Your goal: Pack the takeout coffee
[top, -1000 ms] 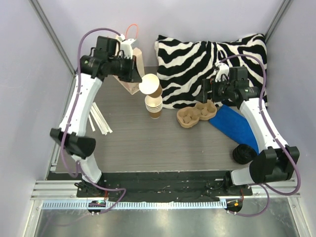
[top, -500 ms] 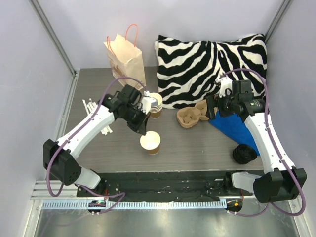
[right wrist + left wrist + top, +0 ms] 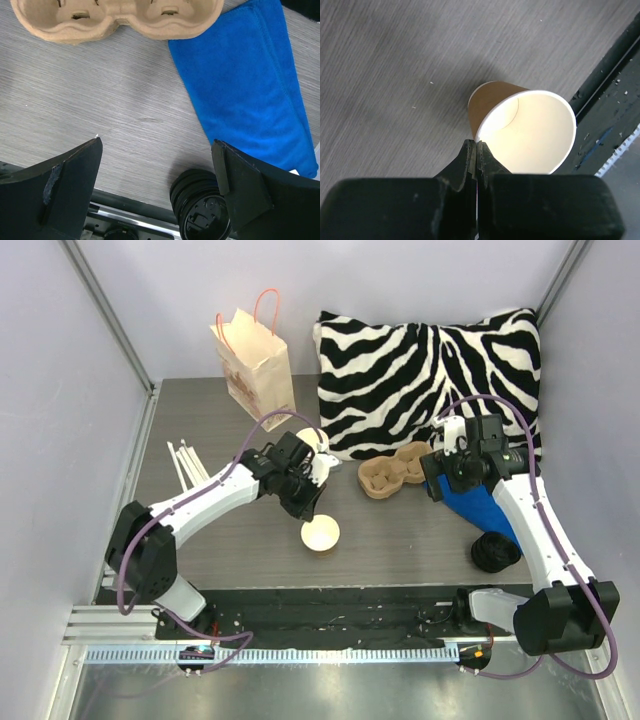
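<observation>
The takeout coffee is a brown paper cup [image 3: 320, 534] with an open top and a cream inside, at the near middle of the table. My left gripper [image 3: 308, 510] is shut on its rim. In the left wrist view the closed fingertips [image 3: 476, 144] pinch the cup's [image 3: 525, 130] wall, and the cup tilts over the grey tabletop. I cannot tell whether its base touches the table. My right gripper [image 3: 440, 480] hangs open and empty over the table's right side. Its wrist view shows the jaws [image 3: 157, 145] wide apart above bare tabletop.
A pile of black lids [image 3: 495, 552] [image 3: 202, 207] lies near the right front edge, beside a blue cloth [image 3: 480, 498] [image 3: 250, 90]. A cardboard cup carrier [image 3: 395, 472] [image 3: 117, 17], stacked cups [image 3: 318, 445], a paper bag [image 3: 258, 365], a zebra pillow [image 3: 420, 370] and white sticks [image 3: 188, 465] lie further back.
My left arm has brought the cup from up by the paper bag down to the near middle of the table. The right arm has shifted slightly, still open.
</observation>
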`<state>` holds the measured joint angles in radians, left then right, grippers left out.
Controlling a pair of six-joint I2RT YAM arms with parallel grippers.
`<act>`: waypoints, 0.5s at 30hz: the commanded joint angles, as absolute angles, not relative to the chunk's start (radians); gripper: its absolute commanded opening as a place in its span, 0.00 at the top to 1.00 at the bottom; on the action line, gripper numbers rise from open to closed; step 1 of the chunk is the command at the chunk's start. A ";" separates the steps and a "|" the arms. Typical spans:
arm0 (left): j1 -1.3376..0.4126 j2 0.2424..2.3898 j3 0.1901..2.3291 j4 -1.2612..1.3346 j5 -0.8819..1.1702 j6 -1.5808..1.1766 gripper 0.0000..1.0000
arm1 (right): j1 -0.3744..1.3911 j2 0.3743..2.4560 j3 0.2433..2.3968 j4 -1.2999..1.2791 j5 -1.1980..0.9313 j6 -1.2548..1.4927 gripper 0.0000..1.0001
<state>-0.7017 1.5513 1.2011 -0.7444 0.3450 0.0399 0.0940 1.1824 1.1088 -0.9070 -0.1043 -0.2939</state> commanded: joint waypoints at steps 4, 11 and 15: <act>-0.701 1.585 1.232 -0.653 0.264 0.006 1.00 | 0.081 1.155 1.106 -0.903 -0.061 -0.331 0.00; -0.700 1.582 1.247 -0.684 0.258 0.012 0.65 | -0.015 1.164 1.161 -0.986 -0.100 -0.400 0.00; -0.701 1.600 1.295 -0.745 0.267 0.006 0.41 | -0.124 1.166 1.204 -1.063 -0.144 -0.481 0.00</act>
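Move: The paper cup is already pinched by its rim in the left fingers, its middle some 3 cm back, 3 cm right and 5 cm below them, just over its spot on the table. The cup stack stands about 16 cm ahead of the left hand and 1 cm right; the drink carrier lies some 16 cm ahead and 21 cm right. From the right hand the cup is roughly 30 cm left and 9 cm back, the black lids about 12 cm right and 11 cm back. The paper cup, still pinched by its rim, is eased about 2 cm forward and 1 cm down onto the table by the left hand, which then stops and opens its fingers a little under halfway, letting go with one finger on each side of the rim wall. The right hand, empty and wide open, slides some 3 cm right towards the black lids. ##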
